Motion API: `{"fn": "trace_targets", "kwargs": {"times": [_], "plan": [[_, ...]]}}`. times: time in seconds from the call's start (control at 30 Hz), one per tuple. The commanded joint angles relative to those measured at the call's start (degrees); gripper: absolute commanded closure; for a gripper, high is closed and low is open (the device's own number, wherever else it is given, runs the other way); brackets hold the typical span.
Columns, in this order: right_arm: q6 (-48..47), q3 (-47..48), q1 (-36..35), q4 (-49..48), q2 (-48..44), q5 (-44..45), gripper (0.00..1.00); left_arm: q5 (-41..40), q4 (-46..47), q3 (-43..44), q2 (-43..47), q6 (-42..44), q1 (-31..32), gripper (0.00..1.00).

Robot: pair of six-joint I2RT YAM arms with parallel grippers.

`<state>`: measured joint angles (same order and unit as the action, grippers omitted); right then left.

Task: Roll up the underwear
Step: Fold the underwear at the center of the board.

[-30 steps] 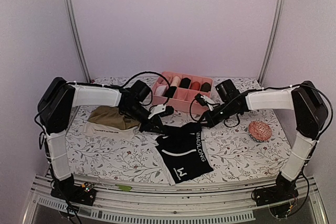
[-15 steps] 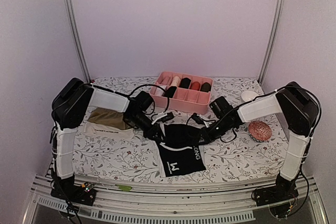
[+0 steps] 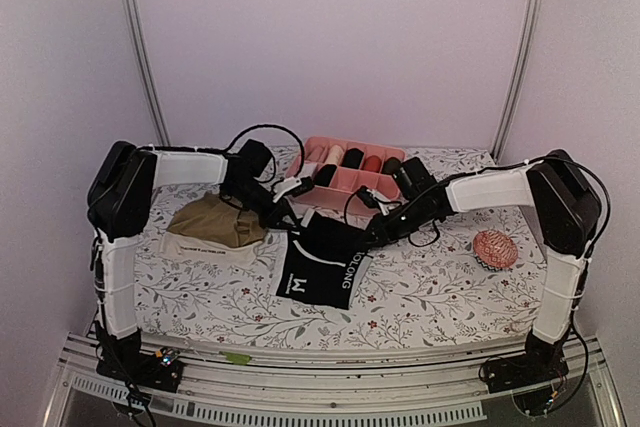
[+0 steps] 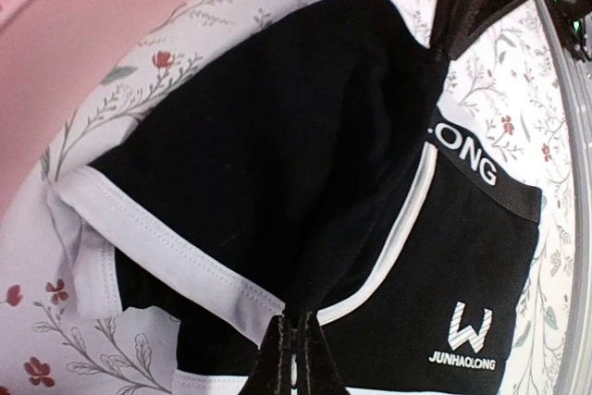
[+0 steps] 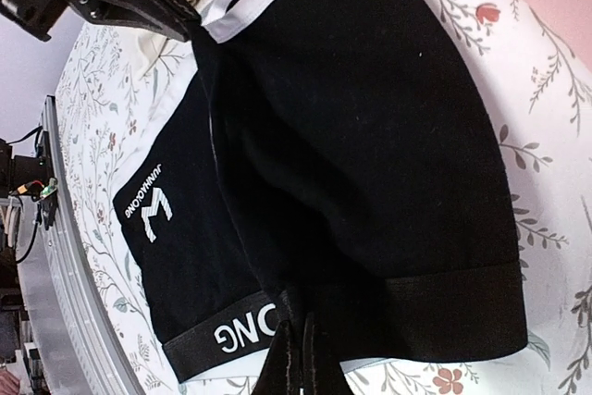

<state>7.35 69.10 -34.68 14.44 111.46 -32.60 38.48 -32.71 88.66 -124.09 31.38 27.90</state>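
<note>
Black underwear (image 3: 322,265) with white trim and a lettered waistband hangs partly lifted over the middle of the table. My left gripper (image 3: 291,219) is shut on its left edge (image 4: 294,316), pinching fabric beside the white hem. My right gripper (image 3: 373,234) is shut on the waistband side (image 5: 298,321), next to the white letters. The cloth is stretched between the two grippers, its lower part resting on the table. An olive-brown underwear (image 3: 215,225) with a cream waistband lies crumpled at the left.
A pink divided box (image 3: 355,176) with several rolled items stands at the back, just behind the grippers. A red-and-white patterned ball (image 3: 495,248) sits at the right. The floral table cover (image 3: 430,282) spreads all around.
Both grippers have moved back toward the pink box, dragging the black underwear with them. It has stayed about as wide and now hangs between them.
</note>
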Motion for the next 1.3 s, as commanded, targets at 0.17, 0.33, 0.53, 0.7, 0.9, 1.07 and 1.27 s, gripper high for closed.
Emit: {"fn": "trace_targets", "kwargs": {"times": [0.17,0.33,0.53,0.7,0.9,1.07,1.27], "plan": [[-2.6,2.7,-0.6,5.1,-5.2,-1.1,1.00,-3.0,-5.9,-4.0,10.2,12.7,0.3,1.00],[-2.7,0.7,-2.9,5.6,-6.6,-1.0,1.00,-3.1,-6.9,-8.7,14.4,16.6,0.3,1.00],[-0.5,-3.4,-6.2,2.9,-6.7,-1.0,1.00,-2.4,-6.9,-15.1,17.1,19.3,0.4,1.00],[0.8,-5.3,-8.3,0.1,-3.7,-0.2,1.00,-2.6,-2.4,-19.2,17.0,16.6,1.7,1.00],[1.1,-7.6,-8.7,-1.7,-2.2,-0.4,1.00,-3.1,3.1,-23.5,15.6,12.9,3.8,1.00],[1.3,-8.2,-9.4,-2.1,-1.8,-1.1,1.00,-4.2,4.2,-26.0,15.6,14.1,3.8,1.00],[1.4,-7.5,-10.1,-0.7,-2.9,-1.0,1.00,-3.5,2.3,-26.3,18.8,14.5,3.8,1.00]]}}
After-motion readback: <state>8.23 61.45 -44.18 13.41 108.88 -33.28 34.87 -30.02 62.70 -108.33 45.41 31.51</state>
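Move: Each hand holds one end of the underwear's folded-over edge, left on the white hem, right on the waistband. The near hem corner lies about 16 cm back and 4 cm left of the left hand, the W logo some 13 cm back and 1 cm right of it, both 4 cm lower. From the right hand, the near waistband corner is about 14 cm back, 4 cm left and 5 cm down; the pink box is some 18 cm ahead and 4 cm left. Up first, then back and down in an arc: both shut grippers keep their pinch and carry the folded-over edge towards the underwear's near end. The left hand lifts about 5 cm, then draws back some 11 cm, slightly left, turning a little clockwise and sinking below its starting height; the right makes a lower arc, about 9 cm back with a slight leftward drift. ##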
